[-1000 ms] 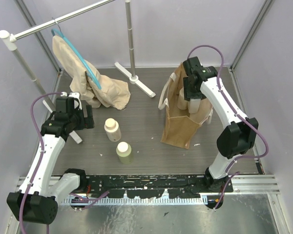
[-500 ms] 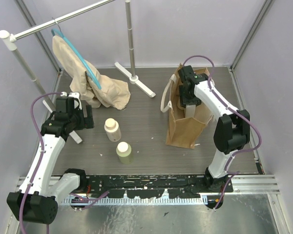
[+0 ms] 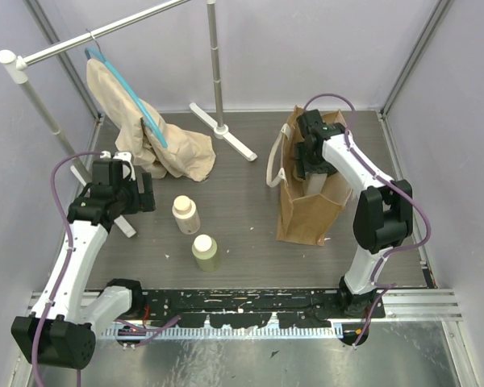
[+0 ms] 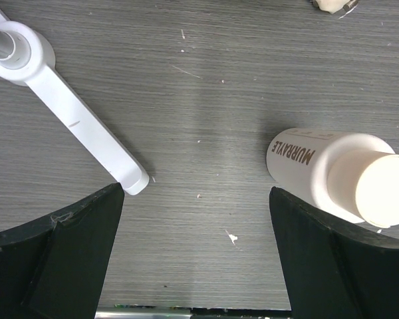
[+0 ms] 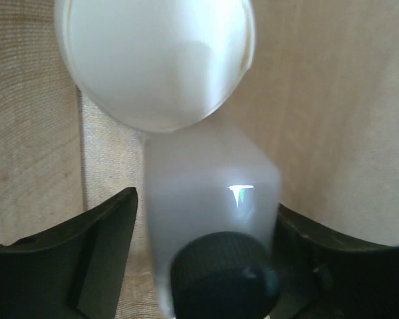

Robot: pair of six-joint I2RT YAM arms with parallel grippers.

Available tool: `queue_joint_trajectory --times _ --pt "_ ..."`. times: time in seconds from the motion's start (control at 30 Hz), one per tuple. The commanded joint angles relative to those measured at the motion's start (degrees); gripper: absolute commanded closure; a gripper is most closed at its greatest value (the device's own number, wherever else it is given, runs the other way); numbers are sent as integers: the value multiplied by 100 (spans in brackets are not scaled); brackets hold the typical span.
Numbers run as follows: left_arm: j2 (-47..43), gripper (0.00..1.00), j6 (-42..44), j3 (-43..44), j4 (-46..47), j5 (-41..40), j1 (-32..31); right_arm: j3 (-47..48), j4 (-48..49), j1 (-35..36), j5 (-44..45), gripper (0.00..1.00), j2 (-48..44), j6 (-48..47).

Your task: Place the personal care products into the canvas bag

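Note:
The canvas bag [image 3: 305,218] stands upright at the right of the table. My right gripper [image 3: 311,161] reaches down into its mouth. In the right wrist view the white rectangular bottle [image 5: 209,189] with its dark cap [image 5: 223,276] is blurred between the parted jaws of the right gripper [image 5: 206,206], with a gap at the left finger. A round cream bottle [image 5: 156,60] stands beside it against the bag's inner wall [image 5: 339,100]. Two more round bottles [image 3: 185,214] [image 3: 206,251] stand left of the bag. My left gripper [image 3: 135,197] hangs open and empty beside the nearer bottle [image 4: 332,176].
A beige cloth on a blue hanger [image 3: 149,133] hangs from a white rack at the back left. The rack's feet [image 3: 223,129] [image 4: 73,126] lie on the table. Lilac walls close in the sides and back.
My right gripper has gone down and left into the bag with the white bottle, and its jaws have parted from it. The bag now stands straighter. The left arm has not moved.

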Motion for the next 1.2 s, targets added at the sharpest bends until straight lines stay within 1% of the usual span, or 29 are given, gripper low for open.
queue_joint_trajectory --times 0.0,0.1,0.17,0.27,0.37,0.47,0.57,0.67,0.7,0.8,0.93,1.17 --pt "21 2 61 236 42 31 11 479 -110 -61 289 21 -352 -184" --pt "23 2 14 283 46 141 12 952 -400 -60 359 11 -406 -285" --pt "34 2 -44 351 39 215 15 1269 -563 -55 350 8 -458 -358" --pt "74 2 -111 495 -54 192 11 1816 -872 -59 241 7 -508 -434" --pt "204 2 -148 722 -376 158 7 2360 -1127 -19 97 7 -584 -466" --pt "306 2 -206 910 -605 195 11 2978 -1342 160 61 7 -644 -485" --pt "336 2 -282 1004 -761 390 9 3840 -1572 684 320 5 -590 -544" --pt "366 2 -348 988 -827 455 11 4730 -1918 1404 647 2 -356 -723" --pt "379 2 -359 953 -821 443 11 4820 -1902 1715 641 1 -329 -772" --pt "413 2 -400 822 -759 384 10 4549 -1745 2407 261 1 -368 -822" --pt "460 2 -475 739 -654 387 11 3594 -1411 3233 -101 1 -478 -844" --pt "486 2 -450 615 -568 342 11 2124 -570 4372 -890 0 -843 -759"
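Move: The right hand is inside the bag, with the white bottle between its loosening fingers and its middle some 4 cm below. The green bottle stands about 19 cm back, 27 cm to this hand's left and 6 cm lower. The cream bottle stands roughly 9 cm farther out and 6 cm farther left than the green one. From the left hand, the green bottle is some 10 cm back, 16 cm right and 11 cm below. Right hand opens fully, lifts some 25 cm clear, then swings left, back and down, turning counter-clockwise, towards green bottle. ##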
